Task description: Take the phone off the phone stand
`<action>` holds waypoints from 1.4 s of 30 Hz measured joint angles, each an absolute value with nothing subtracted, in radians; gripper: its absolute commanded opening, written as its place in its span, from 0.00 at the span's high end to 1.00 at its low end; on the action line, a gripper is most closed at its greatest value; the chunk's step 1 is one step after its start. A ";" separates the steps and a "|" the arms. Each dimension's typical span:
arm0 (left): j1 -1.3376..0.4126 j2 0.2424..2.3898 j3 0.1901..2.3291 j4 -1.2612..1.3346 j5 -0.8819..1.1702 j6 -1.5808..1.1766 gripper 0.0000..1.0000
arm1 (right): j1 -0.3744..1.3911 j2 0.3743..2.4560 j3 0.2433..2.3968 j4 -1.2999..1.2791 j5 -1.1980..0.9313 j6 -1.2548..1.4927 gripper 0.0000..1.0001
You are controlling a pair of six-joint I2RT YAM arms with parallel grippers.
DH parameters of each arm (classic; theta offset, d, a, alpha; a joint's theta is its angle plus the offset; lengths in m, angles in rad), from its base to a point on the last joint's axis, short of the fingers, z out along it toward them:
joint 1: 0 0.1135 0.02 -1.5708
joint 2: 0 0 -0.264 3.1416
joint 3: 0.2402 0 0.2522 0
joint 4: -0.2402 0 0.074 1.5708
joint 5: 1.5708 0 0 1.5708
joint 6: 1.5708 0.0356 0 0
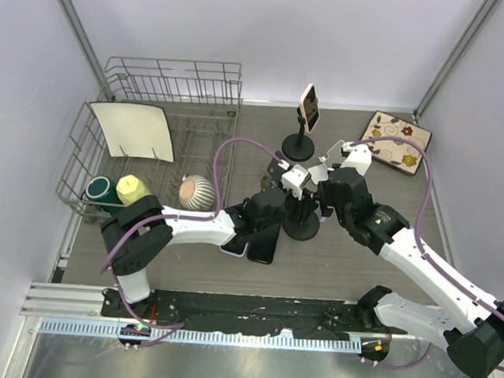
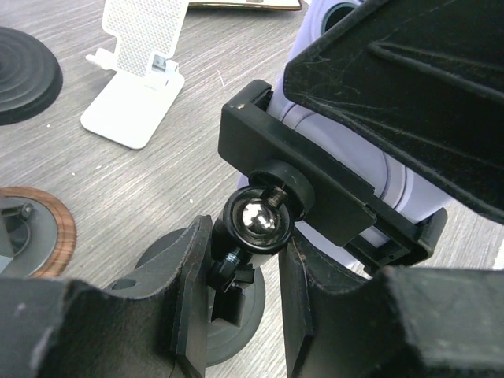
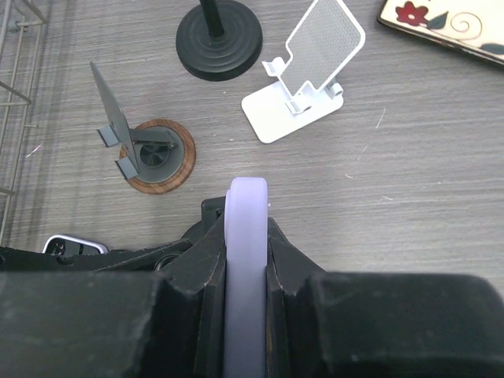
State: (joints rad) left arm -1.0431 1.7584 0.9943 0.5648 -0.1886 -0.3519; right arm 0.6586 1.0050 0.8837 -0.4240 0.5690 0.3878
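Note:
The phone [image 3: 246, 205], in a lavender case, sits in the black clamp [image 2: 315, 189] of the phone stand [image 1: 301, 230] at the middle of the table. My right gripper [image 3: 246, 228] is shut on the phone, one finger flat against each face, its top edge sticking out beyond the fingertips. From the left, my left gripper [image 2: 242, 260] is shut on the stand's neck just under the shiny ball joint [image 2: 258, 220]. The stand's round black base [image 2: 236, 315] rests on the table below. In the top view both grippers [image 1: 281, 200] [image 1: 317, 187] meet over the stand.
A white mesh stand [image 3: 303, 75], a wood-based stand [image 3: 157, 153] and a tall black stand [image 1: 297, 147] holding a pink phone [image 1: 308, 106] are just beyond. Two phones [image 1: 263, 242] lie flat under the left arm. A wire dish rack [image 1: 155, 87] fills the left, a floral tray [image 1: 396, 140] the far right.

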 measured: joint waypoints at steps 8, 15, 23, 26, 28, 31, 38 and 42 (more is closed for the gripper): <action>-1.042 1.752 0.942 0.650 -0.152 -0.386 1.00 | 0.680 1.000 0.907 -0.511 0.643 0.493 0.99; -1.039 1.749 0.908 0.707 -0.149 -0.410 1.00 | 0.686 1.017 0.925 -0.536 0.668 0.537 0.99; -1.038 1.749 0.892 0.737 -0.155 -0.416 1.00 | 0.686 1.021 0.928 -0.540 0.679 0.558 0.99; -1.038 1.749 0.885 0.748 -0.159 -0.418 1.00 | 0.685 1.021 0.928 -0.542 0.679 0.560 0.99; -1.038 1.746 0.880 0.753 -0.163 -0.422 1.00 | 0.683 1.021 0.928 -0.543 0.677 0.561 0.99; -1.039 1.739 0.873 0.752 -0.175 -0.435 1.00 | 0.677 1.021 0.928 -0.540 0.665 0.566 0.99; -1.042 1.737 0.870 0.754 -0.205 -0.472 1.00 | 0.623 1.021 0.934 -0.543 0.615 0.569 0.99; -1.035 1.707 0.832 0.729 -0.298 -0.509 1.00 | 0.546 1.011 0.935 -0.582 0.691 0.549 0.99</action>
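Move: Just to the right of the left hand, about 5 cm right, 2 cm ahead and 3 cm up, is the phone, still in the clamp whose neck that hand grips. The stand's round base lies some 14 cm below the left hand, 2 cm to its right. The right hand pinches the phone, its middle about 3 cm below the pads; from that hand the empty white stand is 14 cm ahead, 4 right, the wood-based stand 10 ahead, 10 left, both 16 down. Pulling against each other, the left hand on the stand's neck and the right hand on the phone ease back about 1 cm, then almost stall under strain. Suddenly they part: the right jerks some 5 cm rightward, turning about 15 degrees clockwise with the phone still pinched, while the left comes off the neck and springs roughly 3 cm left of its start. ##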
